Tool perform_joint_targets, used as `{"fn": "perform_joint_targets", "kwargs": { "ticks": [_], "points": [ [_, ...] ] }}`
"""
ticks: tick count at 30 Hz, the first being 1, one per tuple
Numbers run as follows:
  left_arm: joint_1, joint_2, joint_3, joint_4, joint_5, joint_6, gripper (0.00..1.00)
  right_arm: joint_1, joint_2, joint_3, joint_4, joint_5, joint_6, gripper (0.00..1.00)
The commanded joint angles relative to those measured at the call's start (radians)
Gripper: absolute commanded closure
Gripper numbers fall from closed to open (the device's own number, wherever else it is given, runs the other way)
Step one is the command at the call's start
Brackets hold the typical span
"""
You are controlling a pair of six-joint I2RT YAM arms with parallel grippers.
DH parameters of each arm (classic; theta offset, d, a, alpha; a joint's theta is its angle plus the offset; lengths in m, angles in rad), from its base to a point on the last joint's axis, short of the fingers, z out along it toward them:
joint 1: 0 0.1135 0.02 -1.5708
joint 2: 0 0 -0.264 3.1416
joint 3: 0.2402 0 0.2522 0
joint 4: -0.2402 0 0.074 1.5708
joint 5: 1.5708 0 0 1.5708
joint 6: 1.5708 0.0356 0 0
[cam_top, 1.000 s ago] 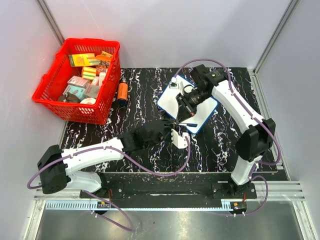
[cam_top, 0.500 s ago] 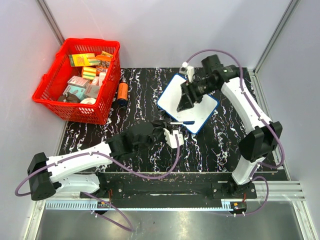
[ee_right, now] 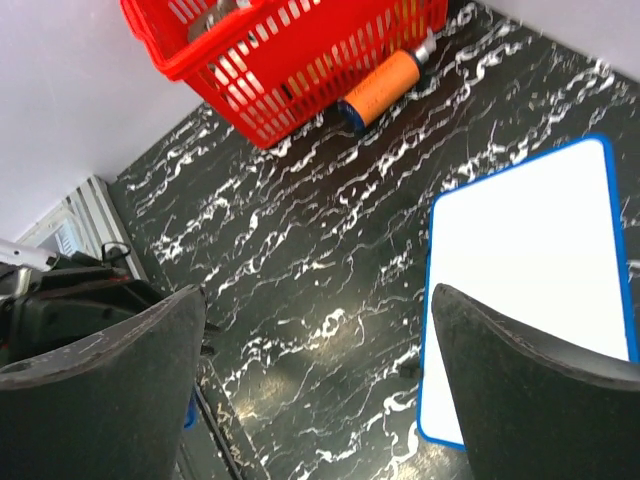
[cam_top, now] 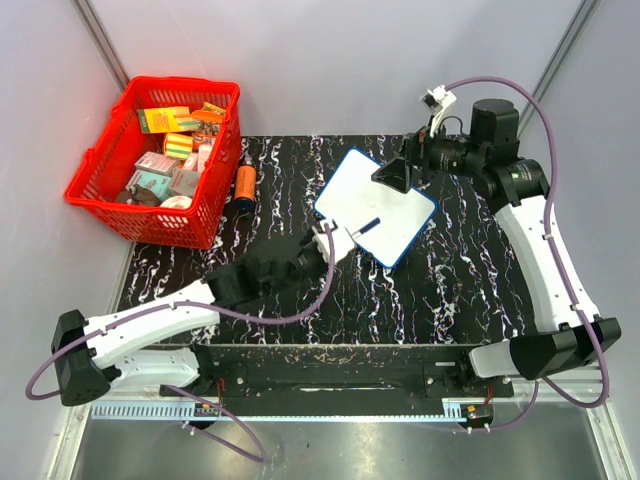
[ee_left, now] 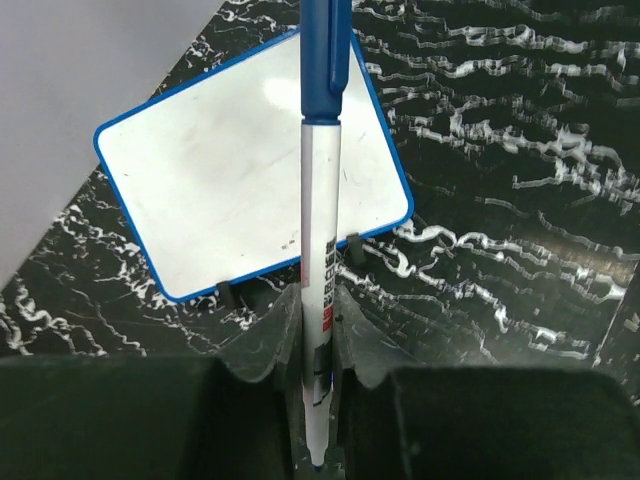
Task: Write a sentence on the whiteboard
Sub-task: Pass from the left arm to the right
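Observation:
The whiteboard [cam_top: 385, 200] lies flat on the black marbled mat, white with a thin blue rim. Its surface looks blank in all views, and no sentence shows on it. My left gripper [cam_top: 322, 246] is shut on a white marker [ee_left: 320, 200]. The marker's blue cap end [cam_top: 369, 224] reaches out over the board's near part. In the left wrist view the whiteboard [ee_left: 230, 190] lies ahead, past the fingers [ee_left: 275, 335]. My right gripper [cam_top: 395, 176] hangs open and empty above the board's far right corner. Its wrist view shows the whiteboard [ee_right: 540, 250] below.
A red basket [cam_top: 105, 165] full of small packs stands at the back left. An orange bottle [cam_top: 244, 186] lies against its right side. In the right wrist view, the basket [ee_right: 290, 75] and the bottle [ee_right: 385, 85] are far ahead. Grey walls enclose the mat on three sides.
My right gripper opened near the marker and rose away to the back right. My left arm turned the marker, its cap end still over the board.

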Motion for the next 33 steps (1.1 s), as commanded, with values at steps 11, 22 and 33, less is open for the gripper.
{"fn": "perform_joint_targets", "kwargs": {
  "ticks": [11, 22, 33],
  "points": [
    [0.352, 0.077, 0.251, 0.033, 0.494, -0.515, 1.0, -0.025, -0.035, -0.083, 0.363, -0.317, 0.246, 0.06],
    [0.361, 0.149, 0.367, 0.125, 0.625, -0.615, 1.0, -0.022, -0.006, -0.307, 1.341, -0.611, 0.963, 0.17],
    [0.36, 0.22, 0.441, 0.158, 0.665, -0.656, 1.0, 0.03, 0.031, -0.266, 1.285, -0.584, 0.928, 0.34]
  ]
}}
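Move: The left hand still holds the marker near its nib end, cap outward. The open right gripper it is taken to lies about 11 cm ahead, 12 cm to the right and 12 cm higher; the whiteboard lies some 22 cm ahead, 8 cm right and 25 cm below. From the right hand, the marker's middle is about 9 cm back, 8 cm left and 10 cm below, the whiteboard 12 cm ahead, 2 cm left and 36 cm down. Raise the left gripper about 13 cm with the marker kept in its pinch, going forward first, then up and to the right, rolling the wrist until its fingers point level, mostly right. Meanwhile lift the right gripper, then draw it back and left towards the marker, about 6 cm up and 6 back, swinging its fingers round to point left and partly closing them around the cap end without shutting. ##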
